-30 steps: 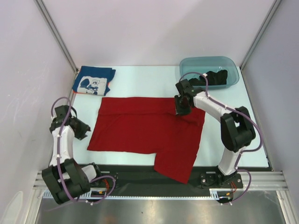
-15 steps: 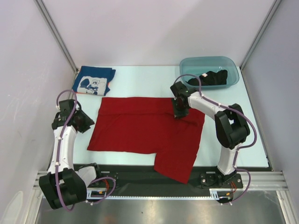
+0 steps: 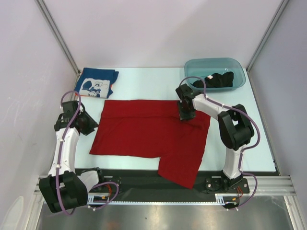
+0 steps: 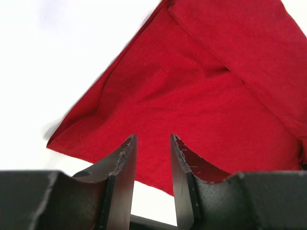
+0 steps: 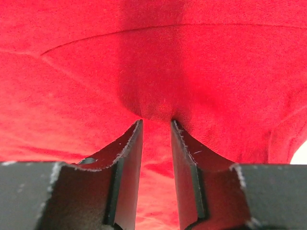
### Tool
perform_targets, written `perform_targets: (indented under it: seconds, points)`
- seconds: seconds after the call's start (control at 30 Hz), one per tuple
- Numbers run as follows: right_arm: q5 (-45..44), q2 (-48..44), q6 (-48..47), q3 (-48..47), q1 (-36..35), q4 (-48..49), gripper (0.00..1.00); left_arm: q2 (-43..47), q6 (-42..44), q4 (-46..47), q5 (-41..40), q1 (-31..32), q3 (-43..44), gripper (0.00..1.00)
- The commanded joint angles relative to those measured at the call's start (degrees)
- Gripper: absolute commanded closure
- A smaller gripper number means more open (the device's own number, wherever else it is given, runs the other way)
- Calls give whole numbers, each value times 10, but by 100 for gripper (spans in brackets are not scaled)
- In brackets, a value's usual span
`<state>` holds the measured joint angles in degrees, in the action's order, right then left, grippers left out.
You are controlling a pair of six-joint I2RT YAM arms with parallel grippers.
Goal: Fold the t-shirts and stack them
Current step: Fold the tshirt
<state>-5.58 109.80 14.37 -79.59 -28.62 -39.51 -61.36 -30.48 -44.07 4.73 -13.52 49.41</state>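
The red t-shirt (image 3: pixel 144 134) lies spread flat mid-table, one part hanging over the near edge. My left gripper (image 3: pixel 89 123) hovers just off its left edge. In the left wrist view the jaws (image 4: pixel 152 140) stand a little apart and empty, with the red t-shirt's (image 4: pixel 192 96) corner ahead of them. My right gripper (image 3: pixel 186 114) is down on the shirt's upper right. In the right wrist view its fingertips (image 5: pixel 157 123) stand apart and empty at the red cloth (image 5: pixel 153 96). The blue t-shirt (image 3: pixel 96 83) lies folded at back left. The black t-shirt (image 3: pixel 217 79) lies in the tub.
The teal plastic tub (image 3: pixel 192 67) stands at the back right corner. White walls and metal posts enclose the table on three sides. A black rail (image 3: pixel 144 178) runs along the near edge under the hanging cloth.
My left gripper has moved up and right, toward the red shirt's left edge. My right gripper has stayed about in place on the shirt's upper right. The shirt has barely changed.
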Motion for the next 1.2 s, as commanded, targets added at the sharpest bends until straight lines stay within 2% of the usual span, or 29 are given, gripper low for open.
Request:
perform_targets:
  seconds: [0.0,0.33,0.57,0.8,1.17]
  points:
    - [-1,12,-19,-33,2,12,66,-1,17,4,4,4,25,62]
    - [-18,-22,-2,-22,-52,-12,68,-2,12,14,8,4,17,62]
    - [-25,4,-5,-4,-41,8,66,-8,12,11,14,5,23,62]
    - [-17,17,-14,-20,-14,19,54,-5,22,0,5,4,31,62]
    - [-42,67,-46,-56,-6,20,43,-14,18,2,9,5,34,62]
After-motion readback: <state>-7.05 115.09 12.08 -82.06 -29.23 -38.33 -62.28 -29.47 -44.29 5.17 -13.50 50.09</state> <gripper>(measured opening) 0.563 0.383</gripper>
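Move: The patch of red t-shirt that the right hand works on lies almost straight under its fingers, perhaps 1 cm ahead and 2 cm below. From that hand the shirt's far edge runs some 9 cm ahead, straight out; the shirt's right edge is about 10 cm to the right, level with it; and the blue bin's middle is roughly 23 cm ahead and 13 cm right. From the left hand the patch lies about 9 cm ahead, 42 cm right and 11 cm lower. Sweeping low over the shirt, the right hand slides left about 3 cm and a little back, then returns right and forward by nearly as much. On the way back its fingers spread from a third to over half open, and it finishes by sinking some 2 cm onto the cloth, the two tips straddling a patch just inside the far edge, still pointing down. ##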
